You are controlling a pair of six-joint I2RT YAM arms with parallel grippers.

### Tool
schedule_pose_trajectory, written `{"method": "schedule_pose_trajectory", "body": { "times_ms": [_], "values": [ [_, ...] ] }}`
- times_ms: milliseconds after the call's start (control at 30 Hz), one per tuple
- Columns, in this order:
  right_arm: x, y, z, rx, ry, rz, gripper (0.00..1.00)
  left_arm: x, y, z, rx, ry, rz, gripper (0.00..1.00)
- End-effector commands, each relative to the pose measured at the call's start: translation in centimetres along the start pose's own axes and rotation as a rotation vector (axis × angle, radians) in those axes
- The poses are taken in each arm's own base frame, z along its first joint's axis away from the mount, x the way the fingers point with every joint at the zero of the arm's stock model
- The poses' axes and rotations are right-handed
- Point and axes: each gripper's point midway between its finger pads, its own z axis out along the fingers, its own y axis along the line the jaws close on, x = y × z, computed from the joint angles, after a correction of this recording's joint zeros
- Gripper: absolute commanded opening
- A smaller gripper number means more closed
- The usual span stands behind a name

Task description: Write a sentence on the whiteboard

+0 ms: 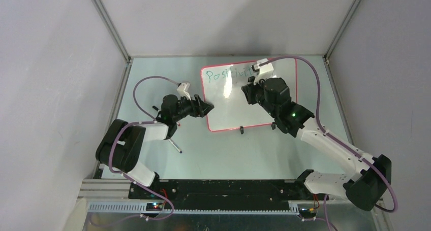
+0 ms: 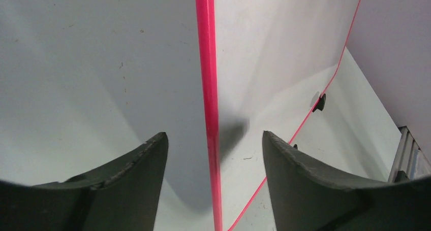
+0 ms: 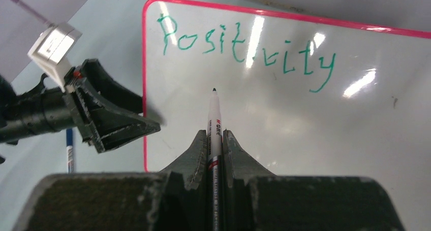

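Observation:
The whiteboard (image 1: 228, 109) stands propped up on the table, pink-rimmed, with the sentence (image 1: 226, 73) reading "Positivity" in green along its top (image 3: 244, 53). My right gripper (image 3: 216, 132) is shut on a white marker (image 3: 214, 114), held over the board's middle below the writing, with its tip pointing at the letters. From above, that gripper (image 1: 249, 91) sits over the board's upper right part. My left gripper (image 1: 207, 108) is open at the board's left edge. The pink rim (image 2: 206, 63) runs between its fingers (image 2: 213, 134) without touching either.
A second pen (image 1: 175, 145) lies on the table left of the board, beside the left arm (image 3: 69, 157). A small black foot (image 1: 242, 130) sticks out at the board's near edge (image 2: 318, 102). Grey walls close in the table on three sides.

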Motion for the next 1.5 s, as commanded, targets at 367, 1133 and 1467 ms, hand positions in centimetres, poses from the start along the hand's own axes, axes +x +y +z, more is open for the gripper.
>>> {"method": "schedule_pose_trajectory", "body": {
  "times_ms": [367,1133,1467],
  "values": [
    [-1.5,1.9,3.9,-0.021,0.049,-0.002,0.0,-0.7,-0.8,0.9,0.049,0.016,0.038,0.5],
    [1.9,1.8,6.7,0.066,0.171,-0.085,0.0,-0.8,-0.8,0.8,0.043,0.016,0.042,0.36],
    [2.4,1.4,7.3,0.104,0.189,-0.1,0.0,-0.8,-0.8,0.8,0.045,0.015,0.046,0.34]
  ]
}}
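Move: The blank patch of whiteboard below "Posi", where the right hand is taking its marker, lies about 12 cm ahead of that hand, 9 cm left and 11 cm below; the word's middle is some 15 cm ahead, 5 cm left and 5 cm down. The left hand's open fingers already straddle the board's left edge, about 1 cm ahead and 1 cm right, level with it; the board's lower left corner is roughly 5 cm back, level sideways, 10 cm below. With the marker still gripped, the right hand swings forward and left, then sinks and keeps easing left, about 6 cm down, 5 cm left and 4 cm forward, tipping some 15 degrees so the marker points more downwards and its tip nears the blank board under "Posi". Meanwhile the left hand stays almost in place and closes its fingers from wide to about a third open around the board's left edge, one finger behind the board and one in front, to steady it. ##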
